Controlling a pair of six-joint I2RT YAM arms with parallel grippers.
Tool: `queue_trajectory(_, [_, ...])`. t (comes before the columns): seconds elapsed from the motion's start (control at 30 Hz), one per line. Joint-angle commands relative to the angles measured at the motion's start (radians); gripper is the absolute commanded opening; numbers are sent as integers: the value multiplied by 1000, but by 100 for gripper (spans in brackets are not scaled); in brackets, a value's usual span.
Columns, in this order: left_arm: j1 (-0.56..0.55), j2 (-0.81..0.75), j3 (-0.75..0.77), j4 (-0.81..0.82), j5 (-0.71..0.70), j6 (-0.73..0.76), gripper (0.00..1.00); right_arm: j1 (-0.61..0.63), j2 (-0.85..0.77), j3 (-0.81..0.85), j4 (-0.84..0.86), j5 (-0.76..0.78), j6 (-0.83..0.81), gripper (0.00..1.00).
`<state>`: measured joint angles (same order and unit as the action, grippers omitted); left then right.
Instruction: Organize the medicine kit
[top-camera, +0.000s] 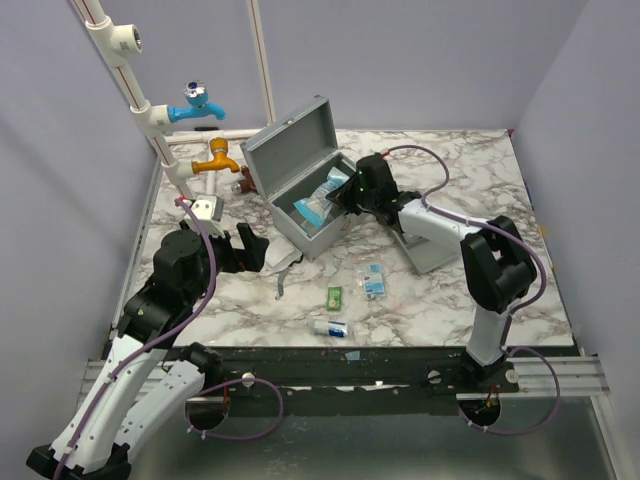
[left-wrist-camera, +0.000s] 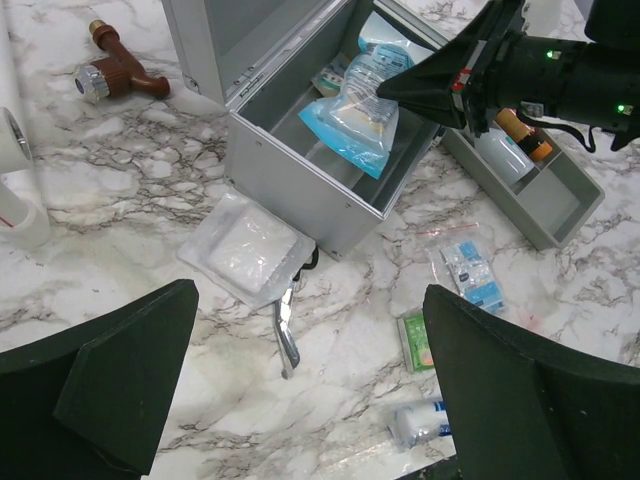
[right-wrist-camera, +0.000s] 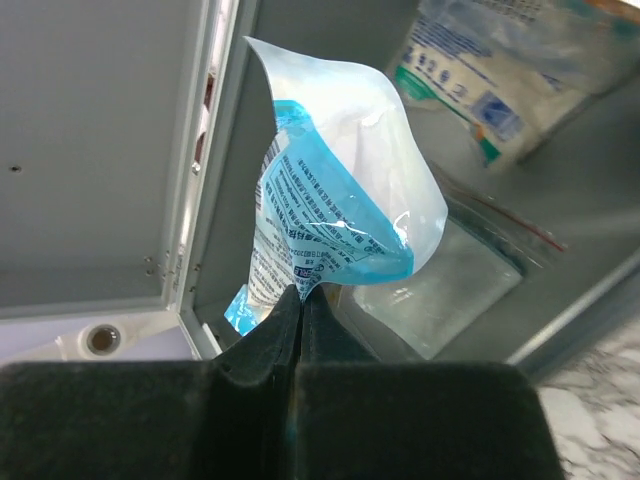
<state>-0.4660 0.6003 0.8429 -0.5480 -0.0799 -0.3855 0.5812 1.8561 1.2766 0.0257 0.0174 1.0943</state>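
The medicine kit (top-camera: 300, 170) stands open at the back centre, a grey metal box with its lid raised; its near wall (left-wrist-camera: 300, 175) shows in the left wrist view. My right gripper (right-wrist-camera: 300, 295) is shut on the bottom edge of a blue-and-white packet (right-wrist-camera: 340, 220) and holds it over the box's inside. From above, that gripper (top-camera: 340, 200) reaches in over the box's right rim. The kit's grey tray (left-wrist-camera: 540, 200) lies on the table to the right of the box with small bottles in it. My left gripper (left-wrist-camera: 310, 290) hangs open above the table, left of the box, holding nothing.
A white gauze pack (left-wrist-camera: 245, 250) and scissors (left-wrist-camera: 285, 335) lie in front of the box. A green packet (top-camera: 335, 297), a small blue packet (top-camera: 375, 282) and a white-blue roll (top-camera: 330, 327) lie nearer the front edge. Pipes with blue (top-camera: 195, 105) and orange (top-camera: 218, 155) taps stand at back left.
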Motion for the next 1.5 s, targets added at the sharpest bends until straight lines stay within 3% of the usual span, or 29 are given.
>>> queue_trajectory(0.0, [4,4,-5,14,25,5,99,-3,70,92,37,-39,13,1])
queue_trajectory(0.2, [4,14,-5,16,29,5,99,-3,151,177,-10,-21,6,1])
queue_trajectory(0.4, [4,14,-5,16,28,5,98,-4,184,192,-23,-21,8,8])
queue_trajectory(0.47, [4,15,-5,16,30,5,99,-4,189,192,-23,-21,7,17])
queue_trajectory(0.57, [4,15,-5,17,31,5,99,-4,176,190,-22,-21,-10,24])
queue_trajectory(0.73, [3,18,-5,18,29,5,99,-5,120,175,-23,-21,-67,39])
queue_trajectory(0.93, [3,24,-5,17,20,8,98,-4,1,123,-23,-22,-170,44])
queue_trajectory(1.27, [3,52,-2,11,-3,5,98,-4,-204,-71,-64,-157,-395,52])
queue_trajectory(1.47, [3,65,-4,10,-8,9,99,-3,-307,-142,-178,-213,-508,60])
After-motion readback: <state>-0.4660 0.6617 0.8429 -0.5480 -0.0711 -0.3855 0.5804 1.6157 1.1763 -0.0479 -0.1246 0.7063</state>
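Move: The right gripper already holds the blue-and-white bag over the open grey box; the box's middle lies about 4 cm left and 1 cm ahead of it, some 5 cm below. Inside, the card packet is roughly 5 cm ahead and 1 cm left, and the white gauze pack about 2 cm back and 5 cm left. The grey tray sits some 18 cm to its right and 4 cm back. From the left gripper, the box's middle is about 21 cm ahead and 15 cm right. Carry the pinched bag about 4 cm farther forward and left into the box, dip roughly 1 cm, and part the right fingers to let go. Then lift some 8 cm clear and draw back and to the right, away from the bag towards the box's near right rim, still opening while the fingers tip up and turn counter-clockwise. ##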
